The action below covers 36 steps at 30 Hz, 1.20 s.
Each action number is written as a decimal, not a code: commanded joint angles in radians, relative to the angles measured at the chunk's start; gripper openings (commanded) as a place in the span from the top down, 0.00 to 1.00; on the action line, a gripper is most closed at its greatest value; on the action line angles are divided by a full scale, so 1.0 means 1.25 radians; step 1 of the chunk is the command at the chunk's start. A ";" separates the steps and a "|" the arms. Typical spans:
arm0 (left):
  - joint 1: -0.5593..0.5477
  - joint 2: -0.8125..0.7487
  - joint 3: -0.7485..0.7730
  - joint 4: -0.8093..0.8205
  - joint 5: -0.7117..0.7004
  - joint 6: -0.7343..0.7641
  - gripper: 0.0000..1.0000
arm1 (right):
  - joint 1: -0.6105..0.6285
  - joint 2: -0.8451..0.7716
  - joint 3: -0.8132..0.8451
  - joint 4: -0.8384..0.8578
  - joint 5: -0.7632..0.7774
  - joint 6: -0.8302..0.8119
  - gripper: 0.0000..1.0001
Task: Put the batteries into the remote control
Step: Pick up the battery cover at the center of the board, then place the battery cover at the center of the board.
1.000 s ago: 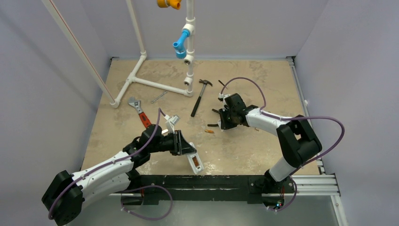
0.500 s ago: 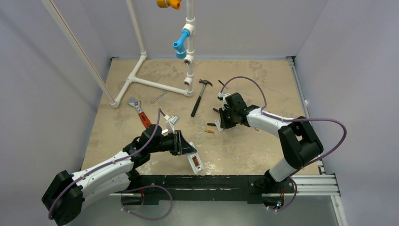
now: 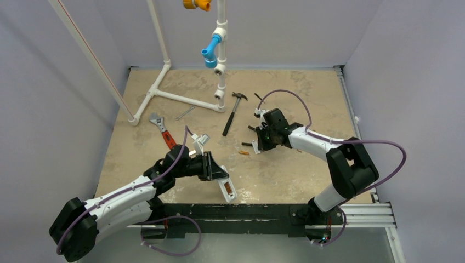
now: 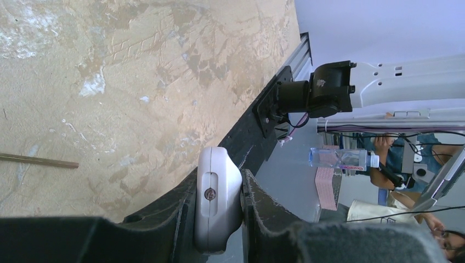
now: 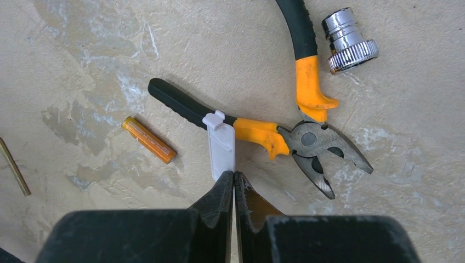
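My left gripper (image 3: 216,172) is shut on the white remote control (image 3: 228,190), holding it by its sides near the table's front edge. An orange battery shows in its open recess. In the left wrist view the remote's end (image 4: 216,181) is clamped between both fingers. A loose orange battery (image 5: 148,139) lies on the table, also seen from above (image 3: 243,153). My right gripper (image 5: 234,176) is shut, its tips pinching the edge of a thin white plastic cover (image 5: 221,145) that leans over a pliers handle.
Orange-and-black pliers (image 5: 285,134) and a silvery metal fitting (image 5: 351,41) lie under the right gripper (image 3: 257,143). A hammer (image 3: 233,112), a red-handled wrench (image 3: 163,131) and a white pipe frame (image 3: 181,97) sit further back. A thin brass rod (image 5: 13,164) lies to the left.
My right gripper's jaws have closed onto the white cover, which now leans over the pliers handle. The left arm and the remote have not moved.
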 commanded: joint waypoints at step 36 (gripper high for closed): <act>-0.003 -0.102 0.078 -0.191 -0.121 0.057 1.00 | 0.384 0.050 0.137 -0.566 0.685 0.329 1.00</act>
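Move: The right hand already pinches the battery cover by one end; the open back of the remote, where it is to be taken, is about 18 cm back, some 11 cm to its left and roughly 8 cm higher. Nearest the cover, the pliers' middle is about 4 cm straight ahead and the orange battery about 7 cm left and 1 cm back, both some 2 cm lower. From the left hand, holding the remote, the cover is about 14 cm ahead, 12 cm right and 10 cm below. The right hand keeps its pinch on the cover, lifts it about 3 cm away from the pliers, then draws it back some 8 cm and about 5 cm to the right while sinking again by half that lift, the wrist rolling about 40 degrees so that the fingertips swing from leaning left to pointing down and slightly right. The left hand keeps its grip on the remote and eases it about 2 cm left with a slight roll. ##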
